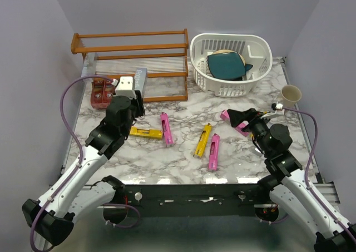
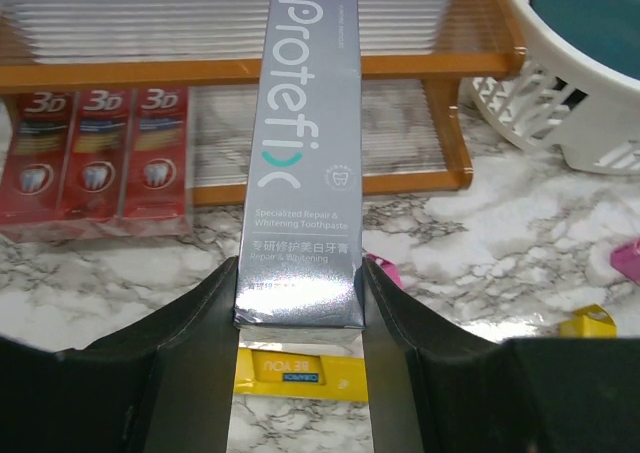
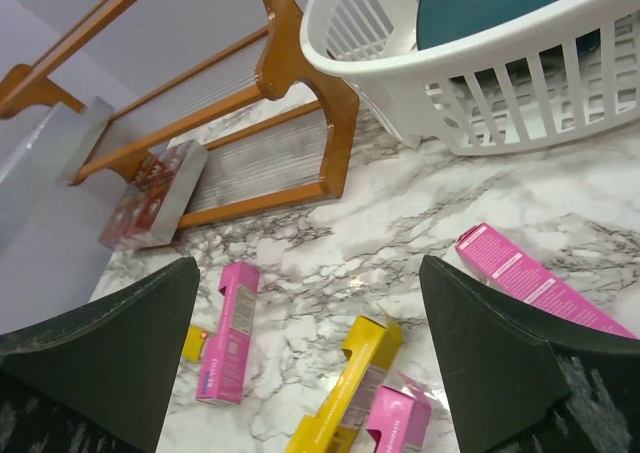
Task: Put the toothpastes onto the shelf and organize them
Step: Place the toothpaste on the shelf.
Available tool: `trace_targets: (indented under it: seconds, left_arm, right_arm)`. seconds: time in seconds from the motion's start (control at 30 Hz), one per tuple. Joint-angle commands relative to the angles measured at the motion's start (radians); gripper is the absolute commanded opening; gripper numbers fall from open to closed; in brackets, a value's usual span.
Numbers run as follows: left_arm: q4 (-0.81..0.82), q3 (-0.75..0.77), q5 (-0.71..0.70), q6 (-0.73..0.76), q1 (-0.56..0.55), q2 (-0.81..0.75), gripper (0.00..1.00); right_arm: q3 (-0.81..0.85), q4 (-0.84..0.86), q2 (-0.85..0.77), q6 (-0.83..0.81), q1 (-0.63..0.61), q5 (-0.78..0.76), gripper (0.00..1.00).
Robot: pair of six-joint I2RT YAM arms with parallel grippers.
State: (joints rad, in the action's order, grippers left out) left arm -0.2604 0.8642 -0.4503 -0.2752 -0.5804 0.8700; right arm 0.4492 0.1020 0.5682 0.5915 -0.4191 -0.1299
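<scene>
My left gripper [image 2: 300,313] is shut on the near end of a silver-grey toothpaste carton [image 2: 305,153], which points toward the orange-brown shelf [image 2: 240,70]. In the top view that left gripper [image 1: 135,96] holds the silver carton [image 1: 141,78] in front of the shelf [image 1: 130,40]. Three red toothpastes [image 2: 95,153] lie side by side at the left of the shelf's lower tier. My right gripper [image 3: 310,303] hangs open and empty above the table, right beside a pink carton [image 3: 540,288]. Loose on the marble lie a pink carton [image 1: 166,129], a yellow one [image 1: 202,140], another pink [image 1: 213,152] and a second yellow [image 1: 146,132].
A white slotted basket [image 1: 231,63] holding a teal object stands right of the shelf. A beige cup [image 1: 291,95] sits near the table's right edge. Grey walls close in the left, back and right sides.
</scene>
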Motion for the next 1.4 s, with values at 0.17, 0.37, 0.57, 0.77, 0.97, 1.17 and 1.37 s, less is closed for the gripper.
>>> trace_targets:
  seconds: [0.17, 0.37, 0.57, 0.77, 0.97, 1.17, 1.37]
  left_arm:
    - [-0.023, 0.151, 0.082, 0.109, 0.224, 0.104, 0.17]
    - [0.03, 0.187, 0.162, 0.136, 0.349, 0.207, 0.17]
    - [0.17, 0.17, 0.266, 0.172, 0.464, 0.287, 0.17]
    - [0.338, 0.127, 0.35, 0.186, 0.557, 0.34, 0.17]
    - [0.441, 0.13, 0.42, 0.199, 0.631, 0.415, 0.17]
    - [0.519, 0.156, 0.449, 0.212, 0.672, 0.495, 0.17]
    - [0.578, 0.18, 0.489, 0.237, 0.702, 0.569, 0.17]
  right_arm:
    - [-0.101, 0.096, -0.116, -0.119, 0.003, -0.017, 1.0]
    - [-0.122, 0.11, -0.131, -0.117, 0.003, -0.016, 1.0]
    - [-0.133, 0.113, -0.125, -0.114, 0.003, -0.013, 1.0]
    - [-0.144, 0.127, -0.116, -0.113, 0.005, 0.007, 1.0]
    - [-0.147, 0.137, -0.103, -0.113, 0.003, 0.012, 1.0]
    - [-0.147, 0.137, -0.097, -0.117, 0.003, 0.024, 1.0]
    - [-0.156, 0.16, -0.073, -0.119, 0.003, 0.03, 1.0]
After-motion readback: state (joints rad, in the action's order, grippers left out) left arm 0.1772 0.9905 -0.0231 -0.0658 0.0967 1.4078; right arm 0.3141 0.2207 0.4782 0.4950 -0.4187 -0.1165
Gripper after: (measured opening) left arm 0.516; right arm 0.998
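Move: The left hand holds a silver toothpaste box by its near end, the box pointing forward; its free spot on the shelf tier above the red boxes lies some 30 cm ahead, 18 cm left and 9 cm below. The silver box already up there is about 31 cm ahead and 25 cm left, and the red boxes are 28 cm ahead, 19 cm left and roughly 22 cm down. From the right hand, that spot is about 34 cm ahead and 65 cm left. Keeping its pinch on the silver toothpaste box, the left hand carries it diagonally left and forward, about 16 cm each way, out over the red boxes towards the free spot right of the silver box already shelved, leading leftward at first and then more forward. It rises a touch, then sinks to end some 4 cm lower, turning about 12 degrees counter-clockwise early on so the box swings square to the shelf. ##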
